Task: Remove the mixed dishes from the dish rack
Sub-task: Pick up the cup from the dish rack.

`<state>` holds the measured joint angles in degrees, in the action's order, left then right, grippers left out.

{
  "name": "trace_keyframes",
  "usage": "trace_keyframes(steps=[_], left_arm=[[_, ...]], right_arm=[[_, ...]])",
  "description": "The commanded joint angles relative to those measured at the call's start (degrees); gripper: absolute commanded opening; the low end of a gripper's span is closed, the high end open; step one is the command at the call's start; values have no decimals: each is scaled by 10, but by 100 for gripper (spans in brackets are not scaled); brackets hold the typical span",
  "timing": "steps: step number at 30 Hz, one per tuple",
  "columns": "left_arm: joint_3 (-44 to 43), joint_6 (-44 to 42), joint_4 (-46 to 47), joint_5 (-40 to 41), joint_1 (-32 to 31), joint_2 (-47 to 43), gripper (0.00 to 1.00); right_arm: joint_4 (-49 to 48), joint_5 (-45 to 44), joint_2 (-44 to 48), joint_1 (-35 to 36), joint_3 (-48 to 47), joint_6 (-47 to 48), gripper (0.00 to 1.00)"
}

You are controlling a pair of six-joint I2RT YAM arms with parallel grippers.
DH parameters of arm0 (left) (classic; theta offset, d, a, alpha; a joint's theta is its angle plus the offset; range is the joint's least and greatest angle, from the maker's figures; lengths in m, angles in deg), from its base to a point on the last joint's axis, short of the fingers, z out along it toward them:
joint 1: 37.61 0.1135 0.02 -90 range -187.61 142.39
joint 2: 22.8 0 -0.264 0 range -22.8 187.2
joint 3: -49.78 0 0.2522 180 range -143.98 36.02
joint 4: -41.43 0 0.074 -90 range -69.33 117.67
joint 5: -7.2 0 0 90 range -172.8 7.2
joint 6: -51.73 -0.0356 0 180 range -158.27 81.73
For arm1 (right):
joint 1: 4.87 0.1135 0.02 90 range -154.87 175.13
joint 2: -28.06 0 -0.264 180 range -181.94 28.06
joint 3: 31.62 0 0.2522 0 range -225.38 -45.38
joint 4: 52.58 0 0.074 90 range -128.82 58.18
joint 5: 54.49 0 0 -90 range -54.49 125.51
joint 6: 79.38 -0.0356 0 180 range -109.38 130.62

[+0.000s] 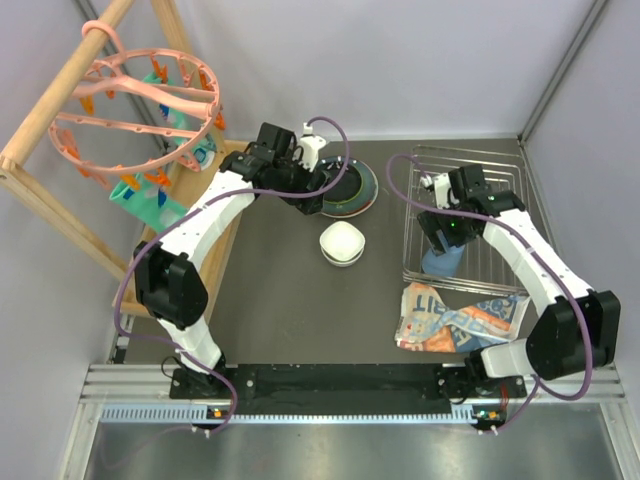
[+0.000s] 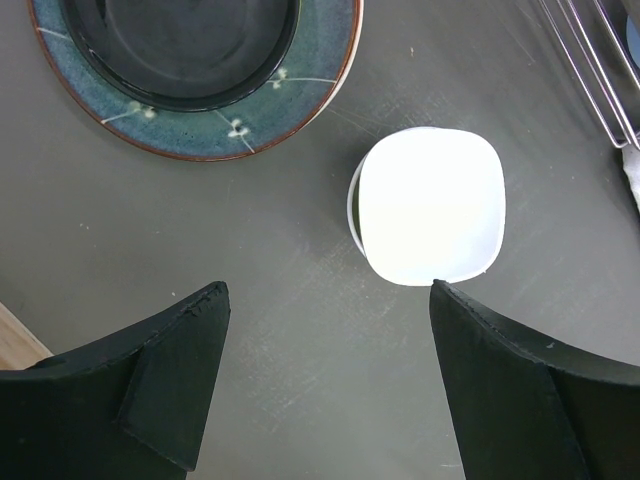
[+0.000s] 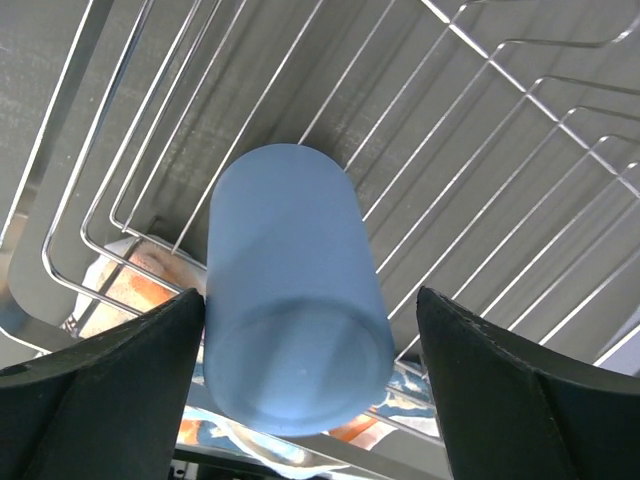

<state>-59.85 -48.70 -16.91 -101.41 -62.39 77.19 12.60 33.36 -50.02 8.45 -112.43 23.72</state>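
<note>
The dish rack (image 1: 500,170), a silver wire basket, stands at the right. A light blue cup (image 1: 443,263) stands upside down in the near left corner. In the right wrist view the cup (image 3: 290,300) is between the fingers of my right gripper (image 3: 310,300). The left finger touches it and the right one stands off, so the gripper is open. A dark teal plate (image 1: 352,190) and a small white bowl (image 1: 342,243) rest on the table left of the rack. My left gripper (image 1: 308,203) hovers open and empty beside the plate (image 2: 200,110), with the bowl (image 2: 430,205) just beyond its fingertips.
A printed orange-blue-white packet (image 1: 455,320) lies at the rack's near edge and shows through the wires (image 3: 130,270). A wooden frame with a pink ring of clips (image 1: 140,110) leans at the far left. Grey walls close in the table.
</note>
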Motion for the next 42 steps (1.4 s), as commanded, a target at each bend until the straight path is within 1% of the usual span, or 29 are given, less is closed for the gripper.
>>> trace_keyframes(steps=[1, 2, 3, 5, 6, 9, 11, 12, 18, 23, 29, 31, 33, 34, 36, 38, 39, 40, 41, 42], left_arm=[[1, -5, 15, -10, 3, -24, 85], [2, -5, 15, -10, 3, -25, 86], [2, -5, 15, -9, 3, -25, 85], [4, -5, 15, -11, 3, -24, 85], [5, -5, 16, -12, 3, -24, 86], [6, -5, 15, -14, 3, -23, 86], [7, -5, 15, -15, 3, -24, 86], [6, -5, 16, -15, 3, -24, 86], [6, -5, 18, -19, 3, -28, 86], [8, -5, 24, -38, 3, -35, 86], [23, 8, 60, -70, 3, -48, 86], [43, 23, 100, -87, 3, -58, 86], [71, 44, 138, -124, 4, -71, 86], [78, 69, 180, -140, 4, -74, 86], [96, 98, 222, -190, 3, -81, 86], [104, 153, 286, -228, 3, -83, 86], [113, 172, 310, -270, 2, -84, 85], [117, 211, 332, -287, 2, -83, 85], [120, 232, 382, -302, -1, -81, 85], [123, 249, 400, -320, -5, -80, 85]], right_arm=[[-22, 20, -7, -4, 1, 5, 84], [-22, 19, -8, -5, 0, 4, 82], [-19, 19, -8, -4, 0, 4, 77], [-15, 20, -8, -4, -2, 4, 73], [-14, 19, -7, -4, -2, 4, 69], [-5, 19, -4, -4, -5, 4, 64], [-2, 20, 1, -4, -10, 3, 62], [2, 19, 2, -5, -12, 2, 57], [25, 36, 9, -4, -47, 0, 52], [56, 36, 10, -5, -106, 1, 49], [77, 29, 13, -4, -176, 1, 48], [81, 34, 14, -4, -205, -4, 48], [84, 44, 20, -4, -227, -7, 47], [85, 48, 21, -4, -251, -9, 46], [90, 64, 25, -4, -277, -12, 46], [90, 88, 30, -4, -312, -18, 46], [87, 98, 32, -5, -330, -24, 46], [83, 109, 37, -4, -338, -28, 46], [78, 130, 40, -4, -343, -32, 46], [74, 141, 42, -4, -347, -40, 46]])
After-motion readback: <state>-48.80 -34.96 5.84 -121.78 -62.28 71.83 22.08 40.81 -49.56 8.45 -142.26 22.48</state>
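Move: The blue cup stands bottom-up in the rack between the right hand's open fingers, directly under the hand point, its middle roughly 3 cm below. From that hand the white bowls lie some 22 cm to the left and 4 cm ahead, about 7 cm lower, and the printed cloth about 10 cm back and 4 cm right, some 9 cm down. From the left hand the cup lies about 28 cm right, 9 cm back and 10 cm below. Barely sinking, the right hand closes its fingers until they clasp the cup near its base, then lifts it almost straight up out of the rack, about 17 cm, drifting slightly forward and left while the fingertips tilt forward and up some 20 degrees. Late on, the empty left hand swings its open fingers right and up, towards the rack. ##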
